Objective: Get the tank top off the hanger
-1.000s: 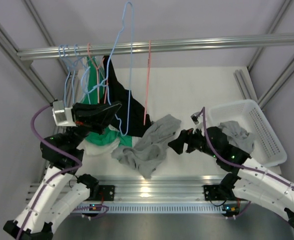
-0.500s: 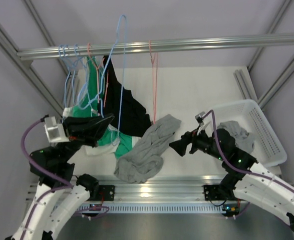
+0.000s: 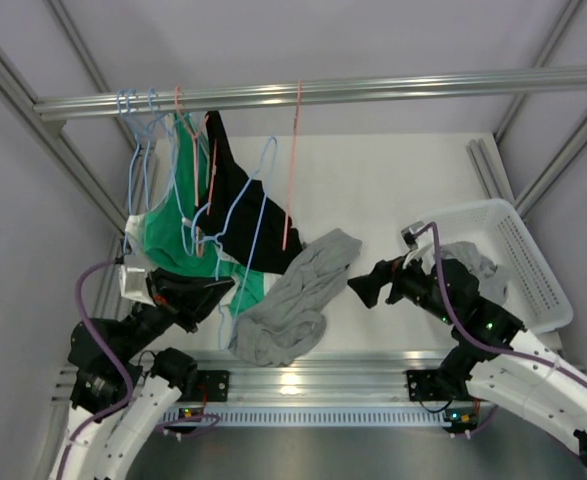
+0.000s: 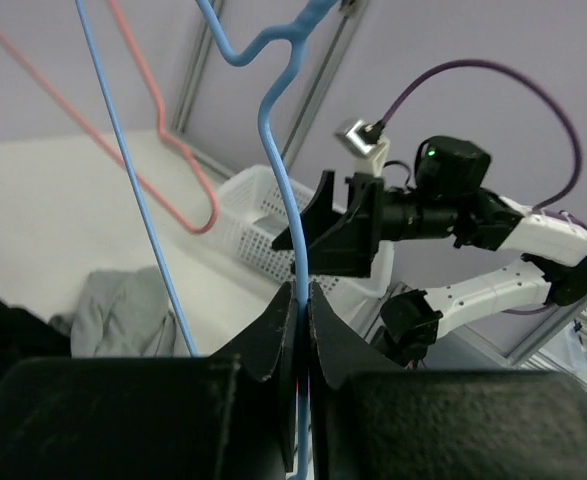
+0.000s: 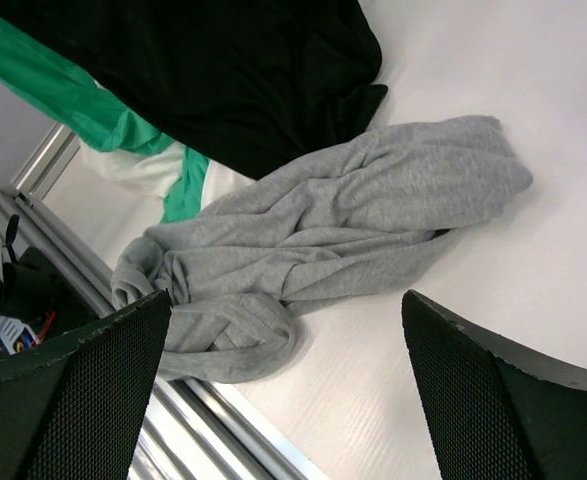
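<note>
The grey tank top (image 3: 291,298) lies crumpled on the white table, free of any hanger, and also shows in the right wrist view (image 5: 323,240). My left gripper (image 3: 225,291) is shut on the wire of a bare blue hanger (image 3: 264,190). In the left wrist view its jaws (image 4: 300,292) pinch that blue hanger (image 4: 278,150) tightly. My right gripper (image 3: 360,290) hovers just right of the tank top, open and empty. In its own view the right gripper (image 5: 285,300) has its two pads (image 5: 73,390) wide apart above the cloth.
A black garment (image 3: 238,200) and a green one (image 3: 168,235) hang on blue and pink hangers from the metal rail (image 3: 373,90). A lone pink hanger (image 3: 293,170) hangs mid-rail. A white basket (image 3: 548,290) holding grey cloth stands at the right.
My left arm has drawn back and down, bringing the blue hanger from high above the rail to below it. The right gripper has opened wider and backed off slightly from the tank top.
</note>
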Motion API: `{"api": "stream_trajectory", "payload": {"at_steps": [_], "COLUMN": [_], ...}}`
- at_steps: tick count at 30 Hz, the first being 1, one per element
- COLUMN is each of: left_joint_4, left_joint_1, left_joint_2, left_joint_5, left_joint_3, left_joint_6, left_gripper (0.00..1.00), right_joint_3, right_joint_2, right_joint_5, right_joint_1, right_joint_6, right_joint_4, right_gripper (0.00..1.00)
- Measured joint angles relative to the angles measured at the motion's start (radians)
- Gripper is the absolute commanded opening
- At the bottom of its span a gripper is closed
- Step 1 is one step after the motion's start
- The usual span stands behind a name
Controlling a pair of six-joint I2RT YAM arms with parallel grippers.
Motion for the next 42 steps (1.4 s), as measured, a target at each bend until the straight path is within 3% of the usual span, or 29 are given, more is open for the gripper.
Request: {"api": "stream_trajectory", "payload": {"at_steps": [4, 7, 14, 25, 33, 42], "left_joint_4": [-0.119, -0.167, -0.21, -0.204, -0.212, -0.22], "left_joint_1": [0.0, 0.0, 0.0, 0.0, 0.0, -0.002], "left_joint_2": [0.026, 0.135, 0.473, 0.735, 0.963, 1.019], "left_joint_5": [-0.056, -0.08, -0.146, -0.234, -0.261, -0.265], "left_joint_3": [0.011, 0.062, 0.295, 0.634, 0.703, 0.775], "left_joint_6": [-0.025, -0.032, -0.007, 0.047, 0.042, 0.034], "left_gripper": [0.0, 0.0, 0.0, 0.0, 0.0, 0.0], "right_joint_3": [0.028, 0.04, 0.06, 0.061, 0.082, 0.088], "right_joint_2": [-0.002, -0.002, 0.009, 0.034, 0.042, 0.063], "right_joint_5": [0.013, 0.014, 0.017, 0.017, 0.018, 0.021], "right_joint_1": [0.0, 0.0, 0.0, 0.0, 0.0, 0.0], "right_joint_6": [-0.006, -0.006, -0.006, -0.007, -0.024, -0.034], "right_joint_4": [-0.007, -0.015, -0.023, -0.023, -0.026, -0.026], "right_gripper": [0.96, 0.96, 0.96, 0.96, 0.97, 0.97]}}
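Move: The left fingers already pinch the empty blue hanger. The bare stretch of rail its hook is taken to lies about 24 cm ahead, 5 cm right and 16 cm above. The pink hanger's middle is some 24 cm ahead, 11 cm right, 5 cm above; the black tank top 18 cm ahead, 4 cm right, 8 cm below; the gray one, on the table, 14 cm ahead, 13 cm right, 34 cm below. From the right hand that rail spot is about 15 cm ahead, 22 cm left, 32 cm above. Keeping its pinch on the blue hanger's wire, the left hand carries it some 21 cm forward and a little right to the rail. It dips first, rises to about 8 cm above its start, sinks as it reaches in, then lifts slightly. The wrist tips about 25 degrees down, turning somewhat counter-clockwise. ##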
